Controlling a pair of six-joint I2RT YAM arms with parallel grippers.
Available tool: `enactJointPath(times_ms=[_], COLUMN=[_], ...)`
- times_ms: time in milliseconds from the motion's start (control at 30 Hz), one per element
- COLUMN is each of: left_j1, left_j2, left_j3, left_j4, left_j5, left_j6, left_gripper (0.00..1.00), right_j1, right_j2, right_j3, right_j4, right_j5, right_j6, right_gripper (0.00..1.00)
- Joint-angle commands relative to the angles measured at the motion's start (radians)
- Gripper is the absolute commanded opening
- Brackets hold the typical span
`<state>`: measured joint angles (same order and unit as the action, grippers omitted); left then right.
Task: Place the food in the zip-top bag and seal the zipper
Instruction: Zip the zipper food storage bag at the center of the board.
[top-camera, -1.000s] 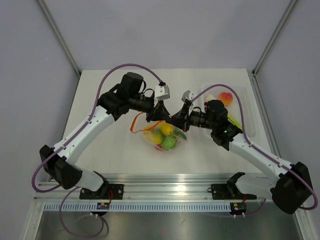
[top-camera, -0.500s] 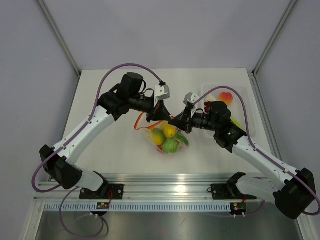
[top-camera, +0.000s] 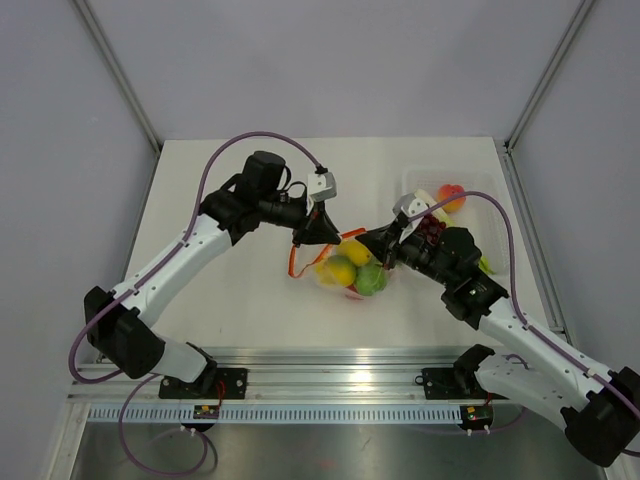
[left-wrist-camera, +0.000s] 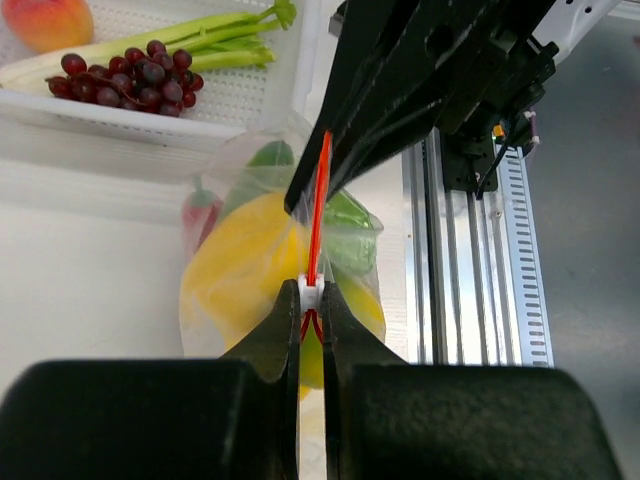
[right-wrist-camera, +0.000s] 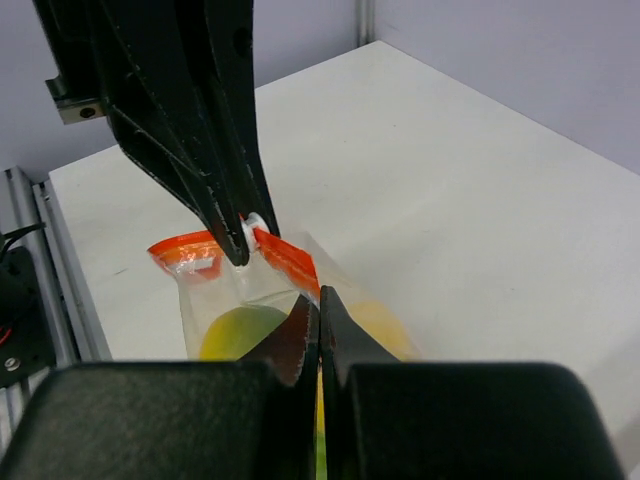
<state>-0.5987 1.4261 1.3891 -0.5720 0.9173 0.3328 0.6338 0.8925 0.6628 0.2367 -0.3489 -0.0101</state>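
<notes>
The zip-top bag (top-camera: 350, 272) hangs just above the table between the two grippers. Inside it is food: yellow lemons (top-camera: 338, 270), a green piece (top-camera: 371, 279) and something red. My left gripper (left-wrist-camera: 312, 292) is shut on the white slider of the red-orange zipper (left-wrist-camera: 318, 210), on the bag's left part. My right gripper (right-wrist-camera: 320, 300) is shut on the bag's mouth edge at the zipper's right end (right-wrist-camera: 285, 258). In the right wrist view, the left fingertips (right-wrist-camera: 232, 232) pinch the slider (right-wrist-camera: 252, 222), with a slack loop of strip behind them.
A white tray (top-camera: 497, 235) stands at the right of the table. It holds purple grapes (left-wrist-camera: 130, 80), a peach-coloured fruit (left-wrist-camera: 45, 20) and green stalks (left-wrist-camera: 220, 30). The metal rail (top-camera: 330, 370) runs along the near edge.
The right gripper and the bag have shifted to the right. The left jaws have closed further on the slider. The right arm has swung to the right, still gripping the bag's edge.
</notes>
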Motion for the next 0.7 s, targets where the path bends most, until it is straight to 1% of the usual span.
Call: enactJointPath(times_ms=[0, 267, 500, 667], left_j1=[0.039, 0.097, 0.178, 0.263], left_j2=[-0.033, -0.072, -0.141, -0.187], left_j3=[-0.038, -0.119, -0.214, -0.255], left_j4=[-0.020, -0.006, 0.037, 0.040], left_j5=[-0.038, -0.089, -0.136, -0.139], left_j6=[-0.020, -0.052, -0.084, -0.090], left_gripper=[0.00, 0.00, 0.00, 0.00], right_j1=[-0.005, -0.008, -0.009, -0.013], right_j2=[-0.056, -0.101, -0.116, -0.099], right_j3=[-0.002, -0.025, -0.014, 0.001], right_j4=[0.162, 0.173, 0.171, 0.176], right_j5=[0.192, 0.367, 0.422, 0.441], right_j6=[0.004, 0.002, -0.010, -0.007], right_gripper=[0.00, 0.00, 0.00, 0.00])
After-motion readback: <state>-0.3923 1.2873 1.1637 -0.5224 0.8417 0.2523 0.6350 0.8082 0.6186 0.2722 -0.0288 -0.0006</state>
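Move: Around 9 cm to the left hand's left, 4 cm back and slightly lower lies the open end of the zipper loop. The food in the bag is some 5 cm back, 4 cm right and 9 cm below that hand. From the right hand, the slider pinched by the left is about 5 cm left and 1 cm back, at much the same height; the food is 6 cm back, directly behind and below, the grapes 17 cm right, level with it and lower. Drawing the pinched slider along the zipper, the left hand goes about 7 cm left, with some 4 cm down and 3 cm forward, turning roughly 15 degrees counter-clockwise. The right keeps its pinch on the zipper's right-hand end and pulls the other way, about 5 cm right and 3 cm forward, turning clockwise; both grippers stay shut. ##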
